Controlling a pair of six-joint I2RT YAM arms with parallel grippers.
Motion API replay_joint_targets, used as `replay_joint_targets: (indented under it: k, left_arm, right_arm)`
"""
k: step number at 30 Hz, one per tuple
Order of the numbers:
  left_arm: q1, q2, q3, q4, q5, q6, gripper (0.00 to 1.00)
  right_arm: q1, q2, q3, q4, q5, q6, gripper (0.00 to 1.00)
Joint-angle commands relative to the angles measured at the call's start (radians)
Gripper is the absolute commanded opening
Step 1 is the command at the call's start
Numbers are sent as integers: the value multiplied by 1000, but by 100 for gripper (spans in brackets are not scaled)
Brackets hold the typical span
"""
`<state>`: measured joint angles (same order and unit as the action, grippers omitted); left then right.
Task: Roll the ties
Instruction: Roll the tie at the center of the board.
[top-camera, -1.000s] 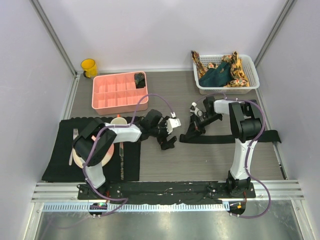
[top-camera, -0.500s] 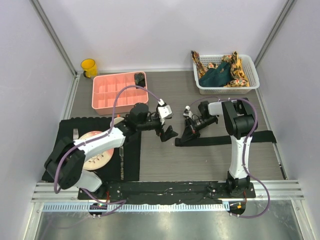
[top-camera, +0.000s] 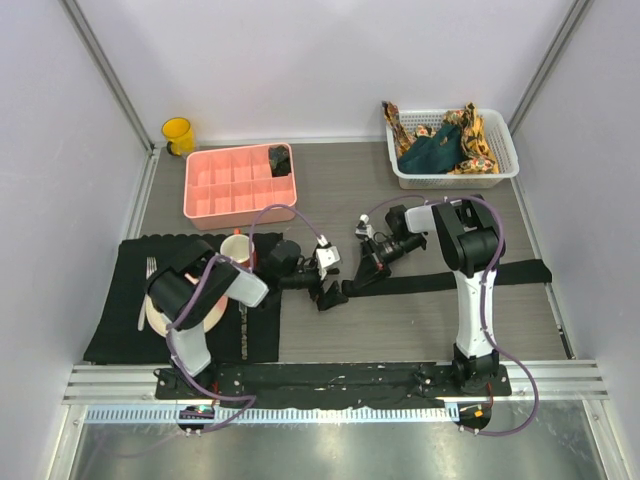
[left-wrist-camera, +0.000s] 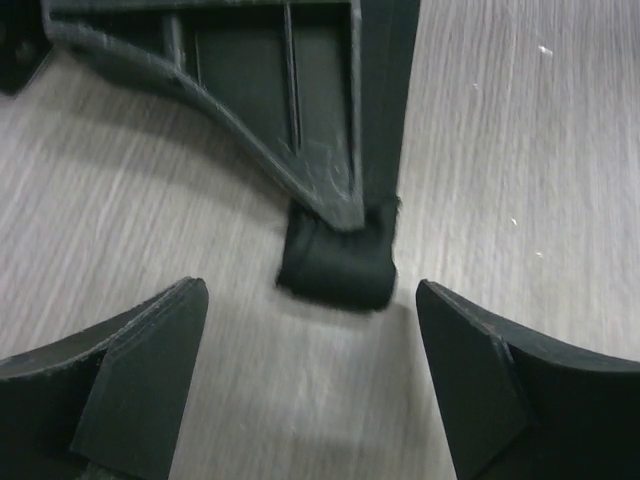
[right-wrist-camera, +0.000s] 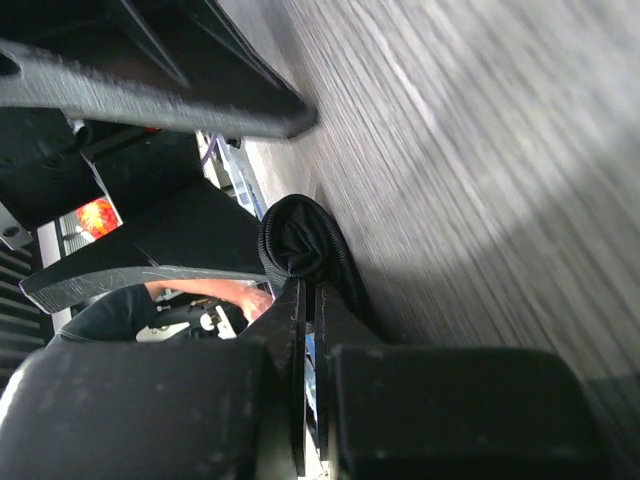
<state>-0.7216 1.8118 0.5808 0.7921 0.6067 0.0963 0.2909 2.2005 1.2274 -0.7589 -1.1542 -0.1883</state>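
Note:
A plain black tie (top-camera: 460, 280) lies flat across the table, running from mid-table to the right edge. Its left end is wound into a small roll (left-wrist-camera: 335, 268). My right gripper (top-camera: 358, 277) is shut on that roll (right-wrist-camera: 300, 240), lying low and sideways on the table. My left gripper (top-camera: 327, 292) faces it from the left, open, with the roll just ahead of its fingertips (left-wrist-camera: 140, 380) and nothing between them. A dark teal tie (top-camera: 430, 155) and orange-yellow patterned ties (top-camera: 482, 138) lie heaped in the white basket (top-camera: 455, 179).
A pink compartment tray (top-camera: 225, 190) at the back left holds a dark rolled item (top-camera: 280, 158). A yellow cup (top-camera: 178, 135) stands in the far left corner. A black mat (top-camera: 125, 335) at the near left carries a plate, a mug (top-camera: 237, 248) and a fork (top-camera: 150, 270).
My right gripper has carried the tie's rolled end leftward, pulling the tie along. My left gripper is still about where it was, low beside the roll.

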Motion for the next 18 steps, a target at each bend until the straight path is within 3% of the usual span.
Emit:
replay_joint_targets:
  k: [1,5,16,18]
  left_arm:
    - [-16,85,22,193,22,13,83]
    - [-27,113,4,206,22,45,67]
    - [-55,84,-82,129,-5,161,45]
    - [-64,64,-56,70,-31,181,32]
  right_arm:
    - [24,42,3,93,151,-4,1]
    - [28,44,1,121,146,29,1]
    - [36,36,0,165,145,70,1]
    - [39,27,0,171,165,75,4]
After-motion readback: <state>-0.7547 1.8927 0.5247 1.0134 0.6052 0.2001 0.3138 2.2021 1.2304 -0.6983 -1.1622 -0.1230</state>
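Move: The rolled end of the black tie lies about 3 cm to the right of my open left hand, roughly 1 cm ahead and 1 cm lower. From my shut right hand it is about 3 cm to the left, 1 cm back and 1 cm down. The flat rest of the tie runs off rightward, its middle some 28 cm right of my left hand and 3 cm ahead. The mug stands about 22 cm left of that hand and 9 cm ahead. I close my left fingers from nearly full open to under half, bringing the tips in on the two side edges of the tie's roll. Meanwhile that hand reaches about 1 cm right, then eases slightly left and back, sinking under 1 cm and rolling some 10 degrees so its forward side lifts. My shut right fingers stay at the seam between roll and strip, creeping about 1 cm left. ##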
